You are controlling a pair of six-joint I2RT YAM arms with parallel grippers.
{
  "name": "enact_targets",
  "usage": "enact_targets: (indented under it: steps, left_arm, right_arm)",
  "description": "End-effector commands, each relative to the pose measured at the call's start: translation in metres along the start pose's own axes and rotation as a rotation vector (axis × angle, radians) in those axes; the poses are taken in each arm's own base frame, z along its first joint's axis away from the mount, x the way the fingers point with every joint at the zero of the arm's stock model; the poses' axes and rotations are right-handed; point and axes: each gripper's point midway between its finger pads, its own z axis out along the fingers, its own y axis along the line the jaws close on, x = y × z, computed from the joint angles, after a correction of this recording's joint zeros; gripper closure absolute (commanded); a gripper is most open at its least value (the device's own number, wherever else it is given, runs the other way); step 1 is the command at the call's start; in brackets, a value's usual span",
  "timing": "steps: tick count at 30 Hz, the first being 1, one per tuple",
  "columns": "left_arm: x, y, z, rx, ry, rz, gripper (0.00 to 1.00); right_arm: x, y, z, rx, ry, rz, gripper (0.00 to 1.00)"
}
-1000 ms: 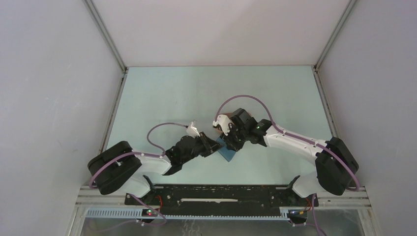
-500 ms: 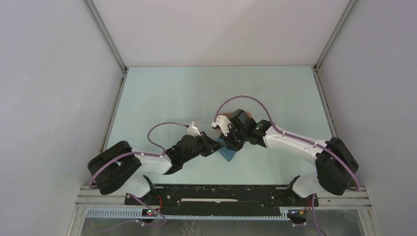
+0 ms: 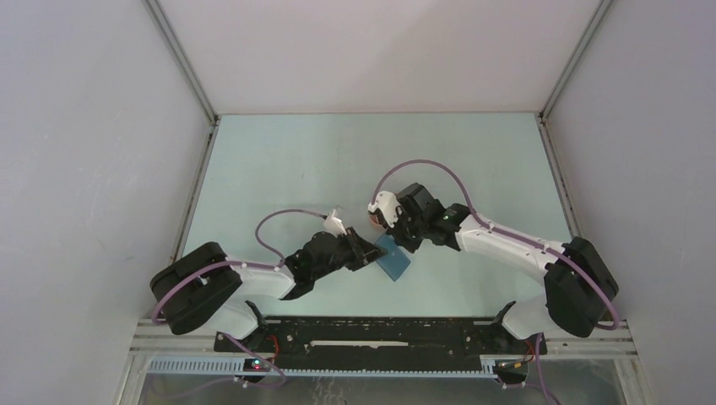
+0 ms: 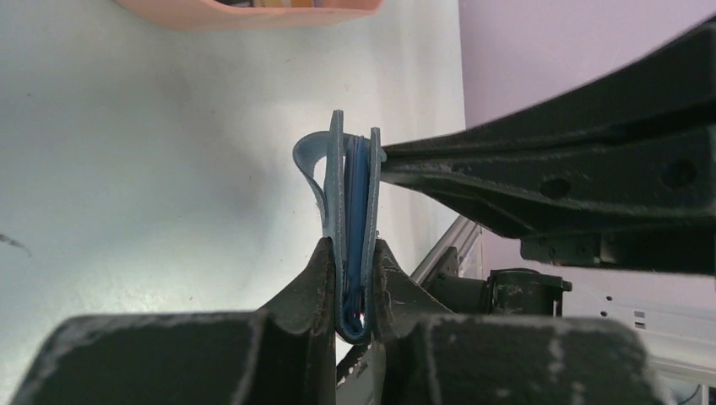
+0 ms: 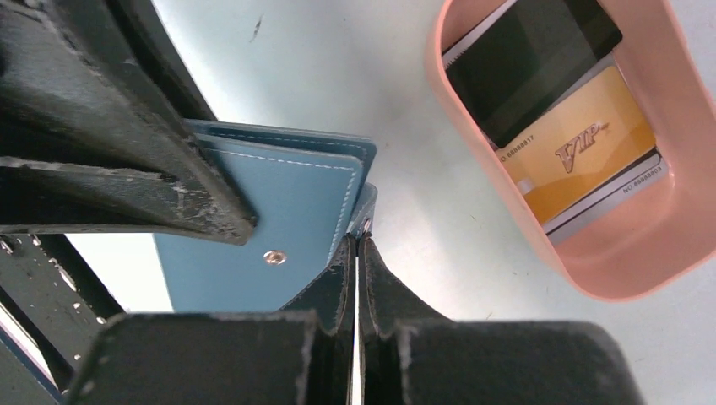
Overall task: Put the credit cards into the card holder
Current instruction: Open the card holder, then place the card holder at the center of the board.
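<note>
The blue card holder (image 3: 393, 258) is held up nearly flat, folded, with my left gripper (image 4: 353, 253) shut on its spine. Its snap tab (image 5: 366, 218) hangs off the left face. My right gripper (image 5: 359, 240) is shut, its tips meeting right at that tab; a slit of light runs between the fingers and I cannot tell whether the tab is pinched. The credit cards lie stacked in the salmon-pink tray (image 5: 439, 93): a black one (image 5: 532, 51) on top, a yellow VIP one (image 5: 583, 143) under it, a pale one (image 5: 612, 196) lowest.
In the top view the pink tray is mostly hidden under my right wrist (image 3: 384, 207). It lies just behind the card holder; its rim (image 4: 253, 10) shows in the left wrist view. The left gripper's finger (image 5: 127, 169) presses the card holder's near face.
My right gripper has gone from partly open to shut and shifted slightly back. More of the blue card holder now shows. The left gripper's hold is unchanged.
</note>
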Motion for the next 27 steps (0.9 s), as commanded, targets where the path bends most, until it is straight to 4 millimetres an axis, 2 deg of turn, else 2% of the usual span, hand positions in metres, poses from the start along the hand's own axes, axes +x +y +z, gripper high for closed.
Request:
enact_targets:
  steps: [1,4,7,12,17,21,24,27]
  left_arm:
    - [-0.010,-0.056,-0.008,0.205,-0.021,0.089,1.00]
    - [-0.006,-0.055,-0.011,0.220,0.006,0.207,1.00]
    - [0.000,-0.045,-0.009,0.197,0.058,0.245,0.98]
    - [0.008,-0.017,0.003,0.124,0.121,0.221,0.78]
    - [-0.010,0.019,0.006,0.002,0.047,0.198,0.61]
    - [-0.030,0.055,-0.002,-0.164,-0.037,0.218,0.47]
    - [-0.039,0.059,-0.012,-0.190,-0.093,0.233,0.46]
    - [-0.046,0.043,-0.022,-0.137,-0.130,0.252,0.46]
  right_arm:
    - [-0.019,-0.011,-0.018,-0.021,-0.089,0.008,1.00]
    - [-0.012,0.000,-0.032,-0.162,-0.104,0.019,1.00]
    - [-0.003,0.008,-0.039,-0.232,-0.087,0.013,1.00]
    - [0.004,0.009,-0.038,-0.264,-0.064,0.035,1.00]
    - [0.010,0.010,-0.032,-0.281,-0.023,0.051,1.00]
    - [0.017,0.005,-0.024,-0.262,0.018,0.076,1.00]
    - [0.024,-0.003,-0.018,-0.229,0.057,0.104,1.00]
    - [0.030,-0.009,-0.013,-0.217,0.084,0.143,1.00]
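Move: The left fingers still pinch the card holder, its middle about 3 cm to that hand's right, level in reach and about 1 cm lower. The right fingers already hold the end of its loosened strap; from them the holder's middle is some 3 cm back and 2 cm left, 1 cm below. The pink tray of cards lies roughly 12 cm straight ahead of the right hand and 5 cm below it. Rising about 2 cm and easing back, the left hand then sinks some 6 cm as its fingers open to about half, lets go of the holder and pulls away leftward and forward, rolling its left side up. The right hand keeps the strap pinched, rises a little while swinging right, then draws back and sinks, tipping about 15 degrees. ##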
